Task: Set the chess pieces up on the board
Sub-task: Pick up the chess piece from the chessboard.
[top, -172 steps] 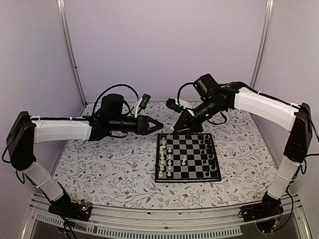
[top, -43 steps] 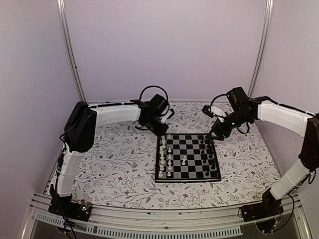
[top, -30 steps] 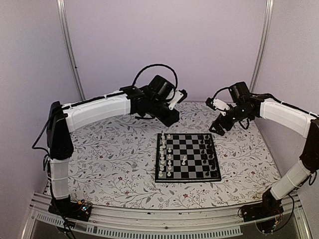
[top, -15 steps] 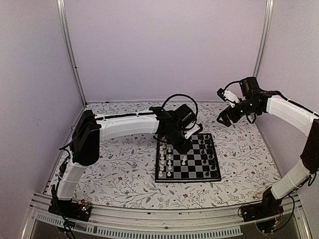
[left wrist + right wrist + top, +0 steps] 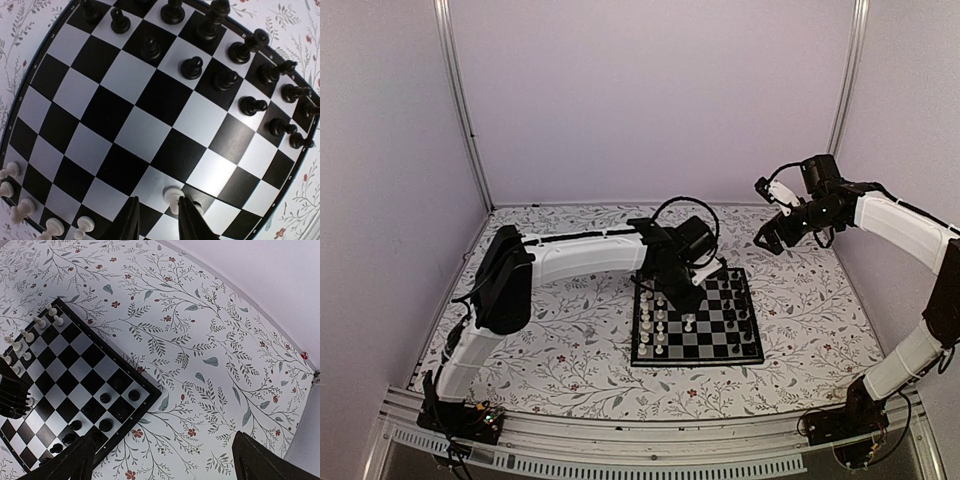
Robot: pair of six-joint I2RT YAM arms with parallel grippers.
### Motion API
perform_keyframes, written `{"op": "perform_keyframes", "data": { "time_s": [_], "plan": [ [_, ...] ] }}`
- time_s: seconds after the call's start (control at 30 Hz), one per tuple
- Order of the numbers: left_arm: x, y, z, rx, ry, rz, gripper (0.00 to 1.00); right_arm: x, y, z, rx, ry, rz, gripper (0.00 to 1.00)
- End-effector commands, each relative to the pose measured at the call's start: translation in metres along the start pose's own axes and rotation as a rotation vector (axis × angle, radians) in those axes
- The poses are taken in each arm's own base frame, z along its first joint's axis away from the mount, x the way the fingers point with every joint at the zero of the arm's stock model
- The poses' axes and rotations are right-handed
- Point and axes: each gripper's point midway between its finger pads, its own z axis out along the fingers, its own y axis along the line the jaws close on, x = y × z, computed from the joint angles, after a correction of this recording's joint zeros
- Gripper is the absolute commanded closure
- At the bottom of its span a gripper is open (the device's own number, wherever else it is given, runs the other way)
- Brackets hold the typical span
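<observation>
The board lies mid-table, with white chess pieces in its two left columns and black ones on the right. Two white pieces stand close together near the middle. My left gripper hangs over the board, tips pointing down. In the left wrist view its jaws stand partly open, and one of those two white pieces is close against the inner side of the right finger, with a gap to the other. My right gripper is raised at the back right, wide open and empty.
Floral table cover surrounds the board. Black pieces line the far side in the left wrist view. The board's corner and the left arm's tip show in the right wrist view. Walls and metal posts enclose the table.
The left arm swung from the back of the table to over the board and dipped toward the two white pieces near the middle, jaws narrowing slightly. The right arm pulled back to the right.
</observation>
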Motion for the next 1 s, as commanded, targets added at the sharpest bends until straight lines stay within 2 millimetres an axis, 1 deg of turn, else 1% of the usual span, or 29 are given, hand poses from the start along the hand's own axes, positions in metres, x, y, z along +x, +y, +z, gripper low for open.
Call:
{"op": "perform_keyframes", "data": {
  "time_s": [0.0,0.23,0.43,0.57,0.63,0.7,0.8,0.9,0.97],
  "plan": [
    [0.005,-0.006,0.005,0.016,0.030,0.002,0.71,0.003,0.005,0.000,-0.021,0.000,0.008,0.01],
    [0.014,-0.007,0.015,0.029,0.065,0.004,0.76,0.003,0.006,0.004,-0.033,0.005,0.010,0.01],
    [0.014,-0.009,0.018,0.040,0.071,0.003,0.79,0.004,0.007,0.005,-0.039,0.009,0.011,0.01],
    [0.014,-0.006,0.018,0.040,0.071,-0.001,0.85,0.006,0.008,0.006,-0.044,0.012,0.012,0.01],
    [0.010,-0.004,0.016,0.036,0.061,-0.002,0.89,0.005,0.008,0.006,-0.044,0.012,0.012,0.01],
    [0.003,0.001,0.011,0.025,0.040,-0.002,0.92,0.006,0.008,0.007,-0.046,0.014,0.013,0.01],
    [-0.011,0.015,-0.001,0.003,-0.008,-0.016,0.94,0.007,0.009,0.008,-0.049,0.017,0.013,0.01],
    [-0.020,0.034,-0.012,-0.021,-0.046,-0.040,0.95,0.006,0.009,0.008,-0.048,0.017,0.011,0.01],
    [-0.021,0.049,-0.016,-0.042,-0.053,-0.060,0.95,0.007,0.008,0.009,-0.048,0.020,0.012,0.01]
  ]
}}
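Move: Just under the left hand, the white chess piece it goes for stands about 1 cm back and some 3 cm down, neither left nor right. A second white piece is about 4 cm back from the hand, one square nearer the robot; the closest white pawn is roughly 7 cm left and 1 cm back, the closest black pawn about 9 cm right and 1 cm back. From the right hand the target lies about 16 cm left, 11 cm back and 16 cm below. Sinking about 2.5 cm, with a slight drift back, the left hand lowers its already part-closed fingers around the farther of the two loose white pieces and pinches its upper part. As the fingers finish closing, the hand turns round and rises nearly 2 cm, moving forward about 2 cm with the piece, away from the second white one. ##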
